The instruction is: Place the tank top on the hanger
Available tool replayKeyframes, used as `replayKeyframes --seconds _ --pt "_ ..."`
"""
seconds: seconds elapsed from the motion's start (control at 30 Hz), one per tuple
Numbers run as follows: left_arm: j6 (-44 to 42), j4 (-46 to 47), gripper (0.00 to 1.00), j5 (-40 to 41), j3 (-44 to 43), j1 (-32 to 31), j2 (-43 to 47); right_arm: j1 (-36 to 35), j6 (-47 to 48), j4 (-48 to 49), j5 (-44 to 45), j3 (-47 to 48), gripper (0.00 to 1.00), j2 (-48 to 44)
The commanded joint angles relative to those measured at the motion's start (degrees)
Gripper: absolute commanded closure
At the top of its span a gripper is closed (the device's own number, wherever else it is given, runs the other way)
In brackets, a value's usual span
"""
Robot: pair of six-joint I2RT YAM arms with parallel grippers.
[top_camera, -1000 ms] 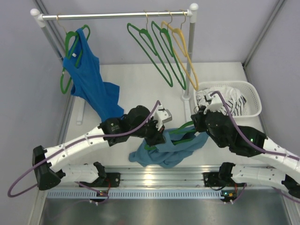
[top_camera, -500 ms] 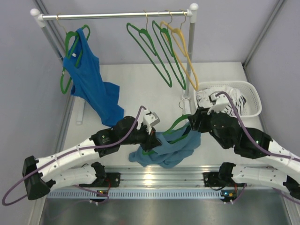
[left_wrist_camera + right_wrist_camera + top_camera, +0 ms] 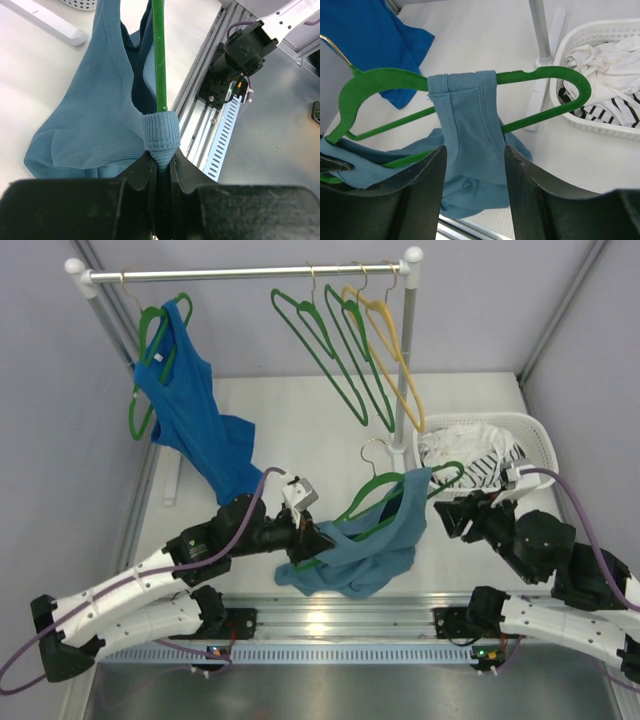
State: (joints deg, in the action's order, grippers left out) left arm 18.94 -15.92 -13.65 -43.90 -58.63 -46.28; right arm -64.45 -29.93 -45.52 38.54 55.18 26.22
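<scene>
The green hanger (image 3: 372,496) is tilted above the table near the middle, its metal hook (image 3: 374,446) pointing away from me. The teal tank top (image 3: 368,552) has one strap over the hanger's right shoulder (image 3: 462,85), and its body is bunched on the table below. My left gripper (image 3: 311,538) is shut on the hanger's left end with the other strap wrapped round it (image 3: 161,131). My right gripper (image 3: 446,515) stands open just right of the hanger. In the right wrist view its fingers (image 3: 427,185) flank the hanging strap without touching it.
A clothes rail (image 3: 240,273) at the back carries two green hangers (image 3: 330,335), a yellow one (image 3: 390,340) and a royal-blue top (image 3: 190,410) on another green hanger. A white basket (image 3: 540,455) of striped cloth sits at the right, beside the rack post (image 3: 407,370).
My right gripper has let go, opened and drawn back to the right. The left arm has pulled back leftward, and the hanger now shows raised with a strap over its right shoulder.
</scene>
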Motion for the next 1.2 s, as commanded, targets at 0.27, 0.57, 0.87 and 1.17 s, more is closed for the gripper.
replayKeyframes --seconds 0.27,0.57,0.87,1.17 --pt "-0.6 -6.0 1.00 -4.3 -6.6 0.1 5.6 -0.5 7.6 8.8 -6.2 -2.8 0.47 -0.6" --pt "-1.5 -10.9 1.00 -5.2 -11.0 0.1 8.1 -0.4 8.4 11.6 -8.5 -1.6 0.46 4.0" --pt "-2.7 -16.0 1.00 -3.7 -14.2 0.1 9.8 -0.4 8.4 14.2 -9.2 0.5 0.85 5.9" --pt "-3.4 -22.7 1.00 4.8 -17.9 0.2 12.6 -0.4 6.3 11.3 -6.2 4.7 1.00 5.4"
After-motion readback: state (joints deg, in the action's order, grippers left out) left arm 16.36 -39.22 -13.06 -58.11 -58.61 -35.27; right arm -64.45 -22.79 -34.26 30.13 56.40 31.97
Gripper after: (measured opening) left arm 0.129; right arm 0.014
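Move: The tank top strap looped over the hanger's right end is my right hand's target, about 5 cm ahead, 5 cm left and 1 cm above my half-open fingers. The bare hanger end sticks out some 8 cm ahead and 2 cm right of that hand, its hook about 12 cm ahead and 15 cm left. My left hand, already gripping the other strap, has the target some 20 cm to its right, 10 cm ahead and 6 cm higher. I slide my right hand about 5 cm left to the tank top while turning it some 10 degrees counter-clockwise, shut the fingers on the cloth edge just under the hanger's right end, then lift about 3 cm. Meanwhile my left hand keeps its pinch on the other strap and draws away, back and left at first, then mostly up and left, roughly 7 cm each in height and to the left. ##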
